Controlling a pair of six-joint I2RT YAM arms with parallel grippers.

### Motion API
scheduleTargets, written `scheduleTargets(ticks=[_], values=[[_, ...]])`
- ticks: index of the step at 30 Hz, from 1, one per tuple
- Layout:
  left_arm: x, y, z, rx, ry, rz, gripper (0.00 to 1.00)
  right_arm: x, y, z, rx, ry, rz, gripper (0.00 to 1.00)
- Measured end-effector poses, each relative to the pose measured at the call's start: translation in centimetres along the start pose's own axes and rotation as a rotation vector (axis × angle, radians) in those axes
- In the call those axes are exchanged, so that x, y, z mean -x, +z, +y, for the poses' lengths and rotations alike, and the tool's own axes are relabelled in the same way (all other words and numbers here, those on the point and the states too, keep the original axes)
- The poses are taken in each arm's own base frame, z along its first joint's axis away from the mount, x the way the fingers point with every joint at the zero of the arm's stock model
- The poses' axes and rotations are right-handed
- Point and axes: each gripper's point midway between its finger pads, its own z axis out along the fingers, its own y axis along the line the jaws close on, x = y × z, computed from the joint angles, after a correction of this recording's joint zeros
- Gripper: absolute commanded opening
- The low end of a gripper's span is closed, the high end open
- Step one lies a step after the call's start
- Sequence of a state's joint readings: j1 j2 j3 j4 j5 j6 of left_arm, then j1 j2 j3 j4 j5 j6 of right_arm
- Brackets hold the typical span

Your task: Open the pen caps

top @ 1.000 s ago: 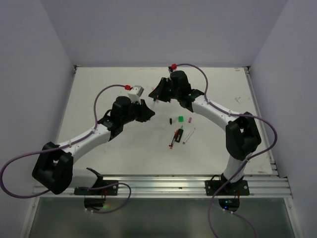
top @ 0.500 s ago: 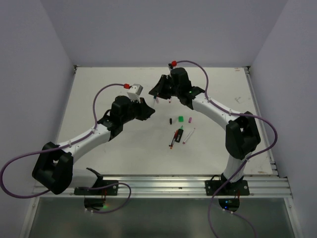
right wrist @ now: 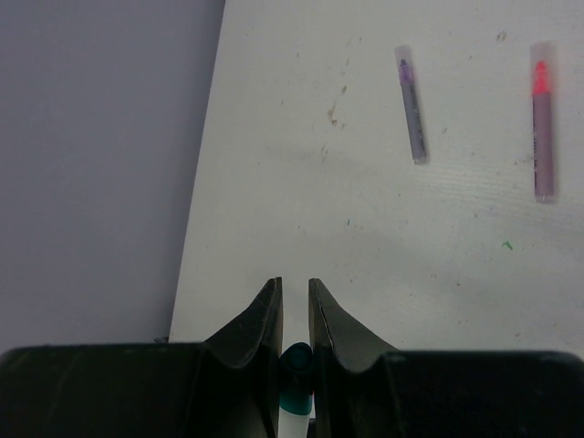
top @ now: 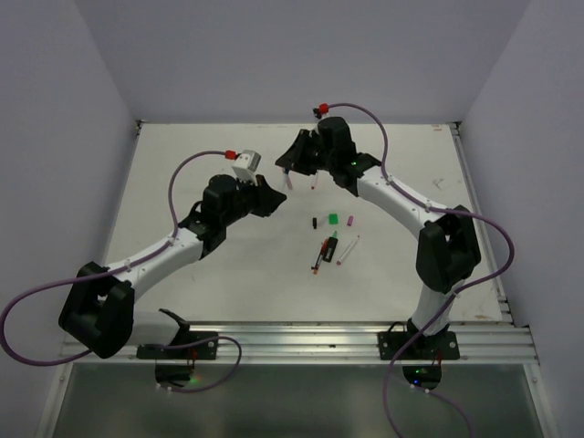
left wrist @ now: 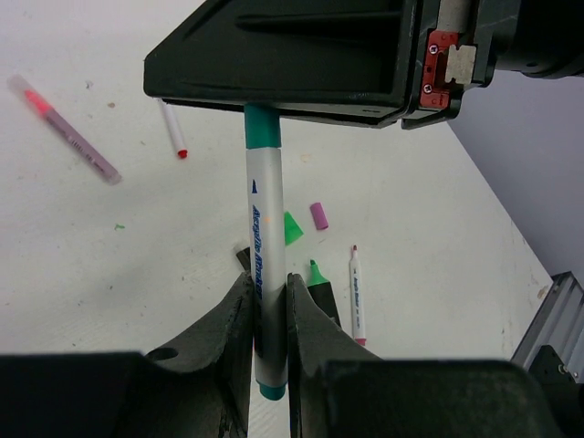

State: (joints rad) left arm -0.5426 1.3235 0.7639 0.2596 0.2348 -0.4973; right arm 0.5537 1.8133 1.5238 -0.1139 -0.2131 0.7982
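A whitish pen with a teal cap is held in the air between both grippers. My left gripper is shut on the lower barrel. My right gripper is shut on the teal cap, deep between its fingers. In the top view the pen spans the gap from the left gripper to the right gripper, above the table's back middle. The cap still sits on the barrel.
On the table lie a loose green cap, a black cap, a pink cap, a bunch of pens and a thin pen. A greyish pink-tipped pen and a red-tipped one lie farther back.
Both grippers have shifted slightly toward the back of the table with the pen still held between them. Their grips look the same.
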Motion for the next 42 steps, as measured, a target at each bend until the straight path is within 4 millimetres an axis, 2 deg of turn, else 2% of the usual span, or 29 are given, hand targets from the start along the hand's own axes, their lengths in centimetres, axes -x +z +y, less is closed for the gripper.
scheduleTargets(ticks=[27, 30, 31, 34, 36, 38, 40, 42], values=[[0.8, -0.1, 0.2, 0.005, 0.007, -0.039, 0.0, 2.6, 0.7, -0.2, 0.044, 0.054, -0.026, 0.0], [0.4, -0.5, 0.3, 0.014, 0.008, -0.023, 0.31, 1.7, 0.8, -0.7, 0.063, 0.065, -0.016, 0.0], [-0.3, -0.8, 0.2, 0.011, 0.01, 0.006, 0.53, 1.5, 0.8, -1.0, 0.068, 0.065, -0.025, 0.0], [-5.6, -2.6, 0.2, 0.016, -0.004, 0.201, 0.81, 6.0, 0.0, -3.4, 0.047, 0.048, -0.202, 0.0], [-8.1, -3.6, 0.2, 0.025, -0.009, 0.3, 0.87, 8.8, -1.7, -5.2, 0.022, 0.05, -0.306, 0.0], [-9.0, -4.1, 0.5, 0.044, -0.017, 0.341, 0.88, 10.2, -3.2, -6.0, 0.012, 0.045, -0.37, 0.0], [-9.5, -4.3, 0.8, 0.058, -0.02, 0.365, 0.88, 9.6, -4.1, -5.3, 0.026, 0.026, -0.383, 0.0], [-9.4, -4.4, 0.8, 0.061, -0.019, 0.372, 0.89, 7.9, -4.2, -3.7, 0.055, 0.001, -0.361, 0.0]])
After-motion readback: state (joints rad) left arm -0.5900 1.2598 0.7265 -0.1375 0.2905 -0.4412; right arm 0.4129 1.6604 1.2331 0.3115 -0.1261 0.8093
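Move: Both hands already grip the teal marker between them: the right has its teal upper end, the left its lower body. Its middle lies about 5 cm ahead of and 3 cm above the left hand, about 5 cm back from and 3 cm below the right. On the table, the black cap lies some 5 cm ahead and 10 cm right of the left hand. The pink highlighter is roughly 15 cm straight ahead of the right, the red marker 15 cm ahead and 9 cm right. Both hands keep their grip on the teal marker, the left nearly still while the right eases about 2 cm forward; then the left fingers open wide and let go, and that hand jumps back and down about 10 cm, fingertips dipping. The right, still pinching the teal end, swings right and a little forward and up, turning clockwise and tipping up, then eases back slightly. ##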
